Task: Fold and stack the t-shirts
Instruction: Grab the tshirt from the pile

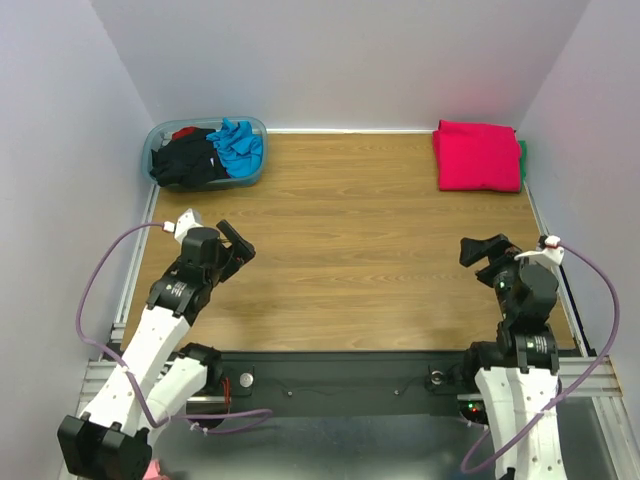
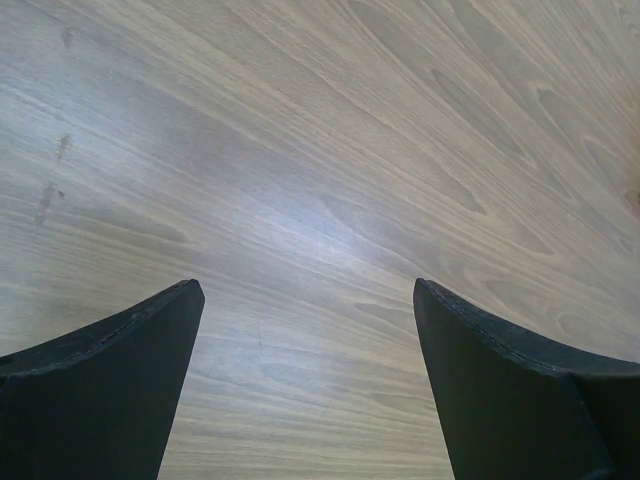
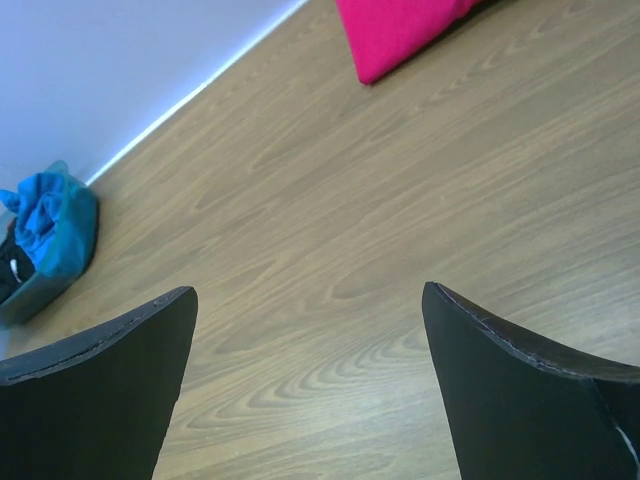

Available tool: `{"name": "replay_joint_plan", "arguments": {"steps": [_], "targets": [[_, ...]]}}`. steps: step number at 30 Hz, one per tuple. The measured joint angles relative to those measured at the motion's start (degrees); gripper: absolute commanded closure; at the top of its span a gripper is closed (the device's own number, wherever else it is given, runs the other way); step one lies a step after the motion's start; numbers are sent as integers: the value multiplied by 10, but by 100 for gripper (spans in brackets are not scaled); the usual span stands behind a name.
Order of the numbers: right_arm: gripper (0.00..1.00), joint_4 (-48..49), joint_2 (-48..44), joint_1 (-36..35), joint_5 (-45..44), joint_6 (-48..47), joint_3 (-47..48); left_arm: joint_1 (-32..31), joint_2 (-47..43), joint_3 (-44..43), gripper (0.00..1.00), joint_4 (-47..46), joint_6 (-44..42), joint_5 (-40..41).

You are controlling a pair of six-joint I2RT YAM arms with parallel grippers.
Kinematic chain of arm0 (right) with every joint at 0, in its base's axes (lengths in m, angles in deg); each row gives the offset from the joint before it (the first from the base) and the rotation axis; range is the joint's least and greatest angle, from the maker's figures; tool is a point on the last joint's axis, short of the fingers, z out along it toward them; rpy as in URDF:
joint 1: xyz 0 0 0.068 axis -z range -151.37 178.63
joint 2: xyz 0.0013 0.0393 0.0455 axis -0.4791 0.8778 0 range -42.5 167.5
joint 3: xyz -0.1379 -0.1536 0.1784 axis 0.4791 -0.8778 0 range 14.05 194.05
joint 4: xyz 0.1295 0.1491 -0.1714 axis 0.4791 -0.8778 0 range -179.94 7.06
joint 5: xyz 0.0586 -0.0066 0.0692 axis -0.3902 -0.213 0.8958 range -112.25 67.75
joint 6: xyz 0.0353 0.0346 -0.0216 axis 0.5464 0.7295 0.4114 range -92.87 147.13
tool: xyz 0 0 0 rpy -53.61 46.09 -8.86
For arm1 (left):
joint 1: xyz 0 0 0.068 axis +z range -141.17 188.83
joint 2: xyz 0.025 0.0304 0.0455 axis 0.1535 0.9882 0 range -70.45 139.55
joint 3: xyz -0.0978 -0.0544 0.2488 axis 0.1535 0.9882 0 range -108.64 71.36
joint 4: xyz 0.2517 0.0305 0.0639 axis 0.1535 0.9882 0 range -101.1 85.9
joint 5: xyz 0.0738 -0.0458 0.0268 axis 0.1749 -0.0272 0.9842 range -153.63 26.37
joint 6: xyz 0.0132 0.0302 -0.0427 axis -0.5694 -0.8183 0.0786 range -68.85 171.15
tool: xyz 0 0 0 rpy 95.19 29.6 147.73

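Observation:
A folded magenta-pink t-shirt (image 1: pixel 477 155) (image 3: pixel 400 30) lies at the table's back right, with a sliver of green cloth (image 1: pixel 522 158) under its right edge. A turquoise-blue t-shirt (image 1: pixel 238 146) (image 3: pixel 40 215), a black one (image 1: pixel 185 162) and a bit of red one (image 1: pixel 186 131) sit crumpled in the tub (image 1: pixel 254 175) at the back left. My left gripper (image 1: pixel 238 243) (image 2: pixel 308 292) hovers open over bare wood at the front left. At the front right my right gripper (image 1: pixel 480 250) (image 3: pixel 310 295) is open too, nothing between its fingers.
The wooden table (image 1: pixel 350 250) is walled on the left, back and right. The translucent blue-grey tub (image 3: pixel 45 280) stands in the back left corner. A black rail (image 1: pixel 340 375) with the arm bases runs along the near edge.

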Motion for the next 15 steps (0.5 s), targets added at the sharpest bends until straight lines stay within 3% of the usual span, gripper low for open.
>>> {"name": "replay_joint_plan", "arguments": {"steps": [8, 15], "targets": [[0, -1, 101, 0, 10, 1, 11, 7, 121, -88, 1, -22, -13, 14], [0, 0, 230, 0, 30, -5, 57, 61, 348, -306, 2, -69, -58, -3]]}}
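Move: The blue t-shirt in the bin lies about 30 cm ahead of my empty left hand, some 5 cm to its left and 10 cm below. In the same bin, the black t-shirt lies about 27 cm ahead of that hand and 18 cm to its left, also some 10 cm below. From my right hand the blue t-shirt is about 31 cm ahead, 57 cm to the left and 14 cm lower. I send my left hand out over the bare wood towards the bin of t-shirts, slowly at first and then faster, about 15 cm forward while rising some 7 cm, fingers kept wide open and wrist nearly steady. Meanwhile my right hand sinks about 4 cm and eases 3 cm forward, tipping its open fingers down by some 15 degrees, still above the bare table. ##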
